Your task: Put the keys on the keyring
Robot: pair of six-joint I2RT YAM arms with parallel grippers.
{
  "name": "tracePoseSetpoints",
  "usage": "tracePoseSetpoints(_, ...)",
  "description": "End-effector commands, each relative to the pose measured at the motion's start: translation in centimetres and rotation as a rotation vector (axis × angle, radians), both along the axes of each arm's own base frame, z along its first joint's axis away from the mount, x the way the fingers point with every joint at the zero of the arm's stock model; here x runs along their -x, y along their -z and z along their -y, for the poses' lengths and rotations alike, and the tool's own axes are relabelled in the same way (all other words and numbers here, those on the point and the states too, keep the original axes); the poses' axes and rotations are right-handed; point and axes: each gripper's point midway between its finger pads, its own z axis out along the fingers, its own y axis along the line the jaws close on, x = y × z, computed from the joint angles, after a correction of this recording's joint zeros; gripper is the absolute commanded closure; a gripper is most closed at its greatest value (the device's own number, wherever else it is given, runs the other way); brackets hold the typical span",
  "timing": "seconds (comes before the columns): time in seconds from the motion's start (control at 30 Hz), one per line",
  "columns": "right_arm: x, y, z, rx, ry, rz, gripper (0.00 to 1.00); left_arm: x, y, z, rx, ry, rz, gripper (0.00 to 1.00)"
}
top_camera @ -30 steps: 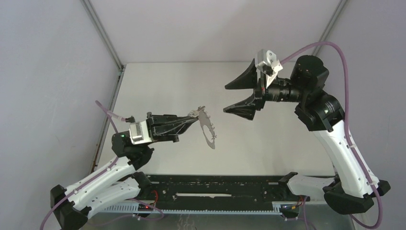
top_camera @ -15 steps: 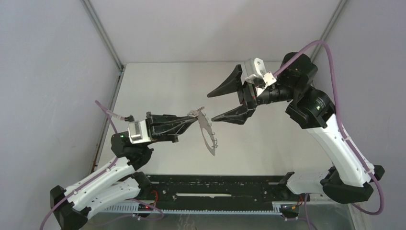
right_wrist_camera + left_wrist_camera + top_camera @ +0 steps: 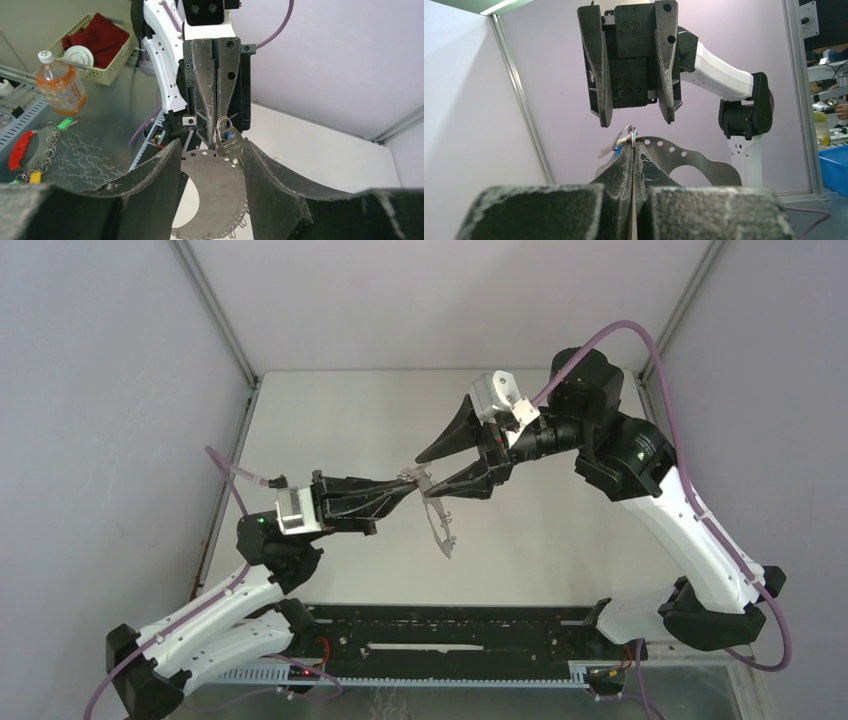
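Observation:
The keyring [image 3: 437, 523] is a flat grey crescent plate with holes and small wire loops along its rim. It hangs in the air from my left gripper [image 3: 408, 485], which is shut on its top edge [image 3: 689, 159]. A silver key [image 3: 229, 145] with a blue tag [image 3: 230, 133] dangles on a small split ring [image 3: 624, 138] at those fingertips. My right gripper [image 3: 431, 476] faces the left one, open, with its fingers [image 3: 260, 172] on either side of the key and the plate's upper part [image 3: 216, 192]. The right-hand finger stands very close to the key.
White table [image 3: 560, 530] lies below, walled in by pale panels. A black rail [image 3: 450, 625] runs along the near edge. Beyond the cell, on a metal bench, are an orange drink bottle [image 3: 60, 86], a basket [image 3: 102, 49] with red cloth, and a chain with coloured tags [image 3: 31, 150].
My right arm has swung left and down to the keyring, and its jaws have narrowed around the key. The left gripper and keyring have stayed almost still.

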Motion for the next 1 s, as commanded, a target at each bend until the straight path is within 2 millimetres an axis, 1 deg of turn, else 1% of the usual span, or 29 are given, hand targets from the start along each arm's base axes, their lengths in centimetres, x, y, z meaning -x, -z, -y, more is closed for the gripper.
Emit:
tracePoseSetpoints(0.0,0.2,-0.7,0.1,-0.01,-0.001,0.032,0.44,0.5,-3.1,-1.2,0.077,-0.013,0.032,1.0)
tracePoseSetpoints(0.13,0.2,-0.4,0.2,-0.002,-0.01,0.028,0.48,0.3,-3.2,-1.0,0.075,-0.014,0.03,1.0)
tracePoseSetpoints(0.23,-0.1,-0.2,0.1,0.002,-0.005,0.022,0.51,0.2,-3.2,-1.0,0.074,-0.014,0.033,1.0)
tracePoseSetpoints(0.47,-0.5,-0.2,0.2,0.002,-0.017,0.005,0.61,0.2,-3.1,-0.9,0.074,-0.012,0.034,1.0)
tracePoseSetpoints(0.63,-0.5,0.1,0.2,0.01,-0.028,-0.007,0.65,0.2,-3.1,-0.8,0.072,-0.01,0.034,1.0)
tracePoseSetpoints(0.87,-0.9,0.7,-0.3,0.037,-0.01,-0.028,0.66,0.3,-2.8,-0.7,0.062,-0.005,0.041,1.0)
tracePoseSetpoints(0.93,-1.1,0.8,-0.3,0.047,0.002,-0.032,0.71,0.3,-2.7,-0.6,0.059,-0.006,0.044,1.0)
tracePoseSetpoints(0.97,-1.2,0.9,-0.4,0.053,0.005,-0.036,0.74,0.4,-2.7,-0.6,0.056,-0.003,0.046,1.0)
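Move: Between and just beyond the right hand's open fingers, nearer its forward finger, is the key on its small ring: about 2 cm to the left, 1 cm forward and 1 cm below the hand point. The metal plate hangs from that ring, its middle roughly 5 cm back, 2 cm right and 6 cm below the right hand. From the left hand, whose shut tips pinch the ring, the key lies about 1 cm forward and 1 cm right, nearly level. Closing around the key and ring, the right gripper narrows from a little over half open to about a third while sinking some 1.5 cm and then easing about 1 cm forward, its fingers still pointing left. The left hand keeps its shut pinch on the ring and brings it about 1 cm forward, right and down towards the right fingertips, then holds still. Whether the right fingers touch the key yet can't be seen clearly. ##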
